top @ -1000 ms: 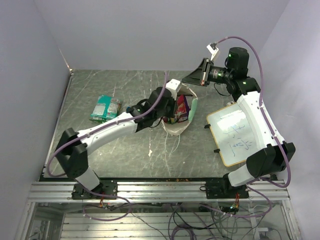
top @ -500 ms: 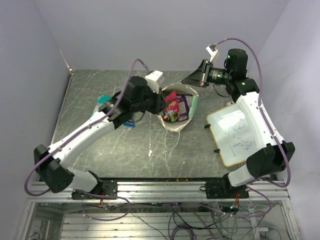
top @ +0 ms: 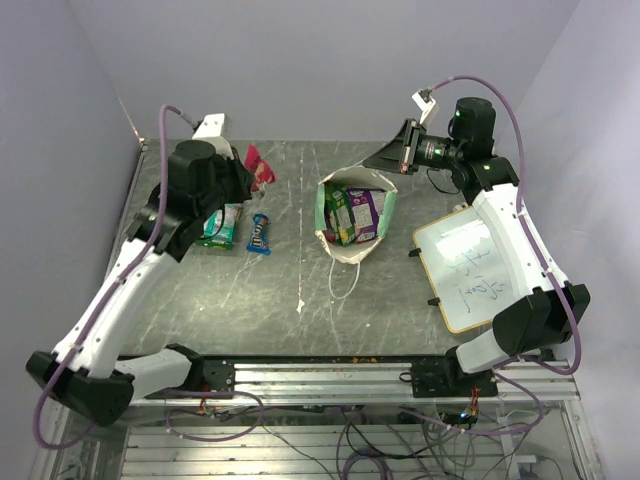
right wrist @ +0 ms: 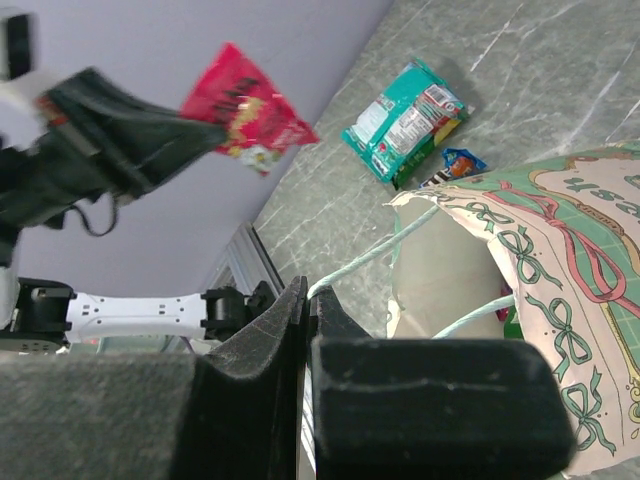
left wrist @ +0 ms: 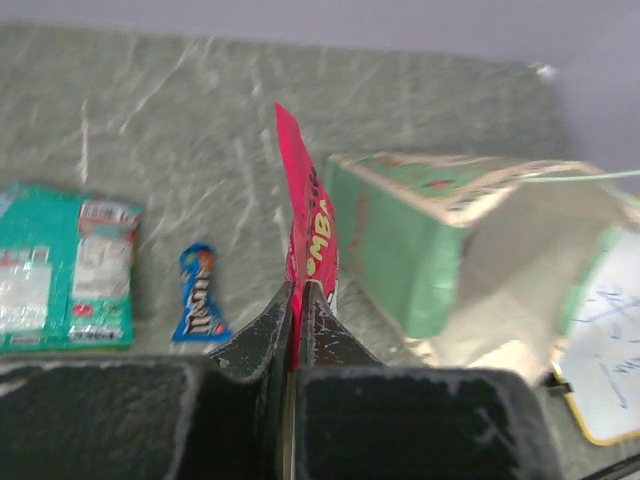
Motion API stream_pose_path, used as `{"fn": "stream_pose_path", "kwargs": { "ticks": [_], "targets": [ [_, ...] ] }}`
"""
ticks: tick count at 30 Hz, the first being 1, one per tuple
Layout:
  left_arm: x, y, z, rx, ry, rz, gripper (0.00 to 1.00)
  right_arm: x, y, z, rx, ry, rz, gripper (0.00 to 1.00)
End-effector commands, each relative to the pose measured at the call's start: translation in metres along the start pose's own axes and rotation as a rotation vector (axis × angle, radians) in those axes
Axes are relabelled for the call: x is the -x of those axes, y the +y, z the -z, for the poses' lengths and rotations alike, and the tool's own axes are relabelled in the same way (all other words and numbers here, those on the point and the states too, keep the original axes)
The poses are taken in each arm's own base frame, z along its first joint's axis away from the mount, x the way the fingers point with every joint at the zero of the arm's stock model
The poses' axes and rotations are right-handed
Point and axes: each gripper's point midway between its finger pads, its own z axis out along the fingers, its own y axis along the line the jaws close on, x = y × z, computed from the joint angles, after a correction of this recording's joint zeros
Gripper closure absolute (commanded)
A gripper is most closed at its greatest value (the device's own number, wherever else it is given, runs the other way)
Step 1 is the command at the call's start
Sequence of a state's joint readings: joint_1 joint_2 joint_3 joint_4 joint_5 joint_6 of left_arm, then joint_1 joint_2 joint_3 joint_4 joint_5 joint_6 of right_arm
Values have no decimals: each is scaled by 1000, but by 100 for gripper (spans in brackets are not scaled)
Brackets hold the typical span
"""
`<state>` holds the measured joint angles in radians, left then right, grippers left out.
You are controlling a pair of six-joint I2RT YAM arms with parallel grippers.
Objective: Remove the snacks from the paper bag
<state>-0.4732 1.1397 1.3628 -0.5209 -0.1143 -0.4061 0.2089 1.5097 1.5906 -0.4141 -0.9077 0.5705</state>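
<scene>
The paper bag (top: 387, 212) stands open at mid-table, with green (top: 341, 213) and purple (top: 365, 209) snacks inside. My right gripper (top: 384, 158) is shut on the bag's pale string handle (right wrist: 380, 255), pinched at the fingertips (right wrist: 308, 295), and holds the bag's back rim up. My left gripper (top: 240, 176) hangs above the table's back left, shut on a small red packet (top: 259, 166), which stands edge-on between the jaws (left wrist: 310, 220). Below it on the table lie a blue bar (top: 260, 234) and a green bag (top: 220, 225). The bag's mint side (left wrist: 400, 250) is to the packet's right.
A wood-framed whiteboard (top: 465, 270) lies flat on the right, under the right arm. A second string handle (top: 345, 280) trails from the bag toward the near edge. Grey walls close in the back and both sides.
My left arm lifted the red packet out of the bag and swung it left to the back-left corner. The right gripper and the bag stayed put.
</scene>
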Motion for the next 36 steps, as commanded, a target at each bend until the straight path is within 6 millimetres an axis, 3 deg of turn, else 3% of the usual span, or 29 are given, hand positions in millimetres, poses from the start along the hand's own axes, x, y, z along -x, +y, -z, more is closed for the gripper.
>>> {"fn": "stream_pose_path", "kwargs": {
  "ticks": [1, 5, 10, 13, 15, 20, 25, 28, 29, 30, 31, 36],
  "targets": [
    [-70, 36, -43, 29, 233, 94, 93, 5, 4, 1, 6, -11, 38, 100],
    [-130, 39, -77, -92, 467, 81, 93, 6, 4, 1, 10, -6, 32, 100],
    [-174, 40, -102, -203, 668, 14, 93, 5, 4, 0, 13, 0, 25, 100],
    [-216, 44, -113, -250, 867, 25, 93, 3, 3, -1, 20, 2, 14, 100],
    [-232, 49, -119, -251, 954, 32, 93, 2, 3, -1, 23, 5, 9, 100],
    [-232, 56, -143, -241, 951, -3, 93, 3, 2, -2, 19, 12, 14, 100],
    [-251, 72, -150, -186, 1065, -33, 90, 3, 3, -1, 20, 12, 13, 100],
    [-245, 86, -154, -105, 1052, -81, 75, 2, 3, -1, 20, 16, 11, 100],
    [-238, 87, -157, -89, 1031, -92, 65, 2, 3, -1, 19, 18, 9, 100],
    [-230, 89, -159, -61, 1005, -101, 47, 1, 2, -1, 19, 18, 9, 100],
    [-222, 89, -159, -44, 985, -104, 39, 1, 2, -1, 20, 20, 5, 100],
    [-171, 73, -152, -13, 844, -78, 30, -2, 1, -2, 29, 29, 1, 100]
  ]
}}
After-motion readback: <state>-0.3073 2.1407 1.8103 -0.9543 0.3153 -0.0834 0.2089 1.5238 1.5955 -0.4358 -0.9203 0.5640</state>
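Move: The red snack packet is already pinched in the left hand. The bare patch of table it is bound for lies some 35 cm below that hand, about 8 cm ahead and 5 cm right. The blue bar lies roughly 8 cm left of that patch and level with it, the teal packet another 9 cm left and 2 cm farther out. The paper bag stands some 17 cm right of the patch and 4 cm farther out. From the right hand, the patch is about 6 cm ahead, 17 cm left and 36 cm down. The red packet is carried down by the left hand, nearly 30 cm, towards the bare table between the blue bar and the paper bag, working forward about 8 cm. On the way the fingers tip down some 50 degrees and the hand turns clockwise; once low, the descent eases off, the fingers open wide and let go of the packet. ##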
